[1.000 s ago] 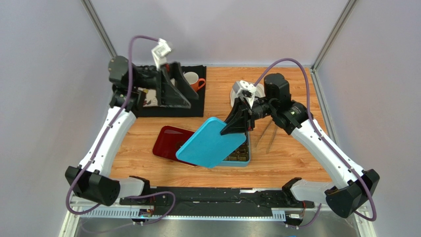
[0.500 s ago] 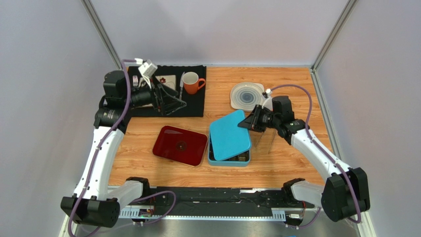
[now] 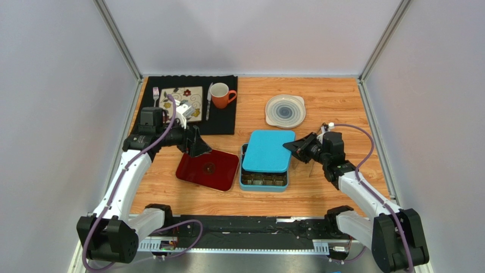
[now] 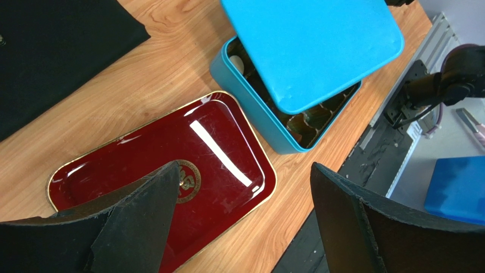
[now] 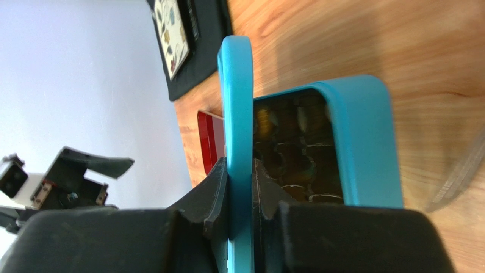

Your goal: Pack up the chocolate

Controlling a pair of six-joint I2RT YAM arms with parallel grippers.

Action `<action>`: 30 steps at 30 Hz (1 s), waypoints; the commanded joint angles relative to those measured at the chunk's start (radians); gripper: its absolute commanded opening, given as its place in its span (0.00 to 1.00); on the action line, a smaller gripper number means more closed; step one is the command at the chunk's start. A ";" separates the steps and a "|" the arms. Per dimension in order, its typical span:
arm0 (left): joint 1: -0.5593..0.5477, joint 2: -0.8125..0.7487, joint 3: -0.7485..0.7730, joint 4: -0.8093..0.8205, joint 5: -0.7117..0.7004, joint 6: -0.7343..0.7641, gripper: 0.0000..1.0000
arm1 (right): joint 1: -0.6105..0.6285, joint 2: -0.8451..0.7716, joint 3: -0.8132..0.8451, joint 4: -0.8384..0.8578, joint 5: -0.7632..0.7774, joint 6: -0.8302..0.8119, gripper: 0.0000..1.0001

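A teal box (image 3: 246,183) stands at the table's middle, its brown gridded insert holding the chocolate (image 3: 264,181). From above, mostly the front row shows. The teal lid (image 3: 267,151) lies nearly flat over the box, shifted toward the back. My right gripper (image 3: 295,147) is shut on the lid's right edge; in the right wrist view both fingers (image 5: 216,182) press the lid's rim (image 5: 237,102), with the chocolate (image 5: 296,151) beside it. My left gripper (image 3: 196,149) hangs open over the red tray (image 3: 219,173). The left wrist view shows the tray (image 4: 222,148), box (image 4: 250,111) and lid (image 4: 310,45).
A black cloth (image 3: 225,122) at the back left carries a patterned square plate (image 3: 182,96), a fork (image 3: 155,94), a knife (image 3: 209,94) and an orange mug (image 3: 222,95). A clear round dish (image 3: 284,110) sits at the back right. Walls close in both sides.
My right arm has lowered the lid from a steep tilt above the tray to nearly flat over the box. My left arm has swung down from the cloth to above the red tray.
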 commanded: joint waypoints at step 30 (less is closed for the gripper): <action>-0.006 -0.054 -0.022 0.013 0.038 0.078 0.94 | 0.006 -0.087 -0.015 -0.306 0.049 -0.200 0.47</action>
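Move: The right hand already grips the blue lid by its right edge. The chocolate box it is bound for has its middle about 9 cm to the left, 6 cm back and 10 cm below. The tongs lie some 9 cm to this hand's right and 2 cm ahead, the red tray about 31 cm left and 6 cm back, both roughly 12 cm below. From the left hand, the box is around 22 cm right, 3 cm back and 17 cm lower. Down a little at first, then, after a near pause, down and back together, the right hand brings the lid onto the box, about 5 cm lower and 5 cm nearer the base in all. Its wrist tips down some 10 degrees, and on this second stretch the fingers open to nearly half, ending their pinch while still around the lid's right edge. ##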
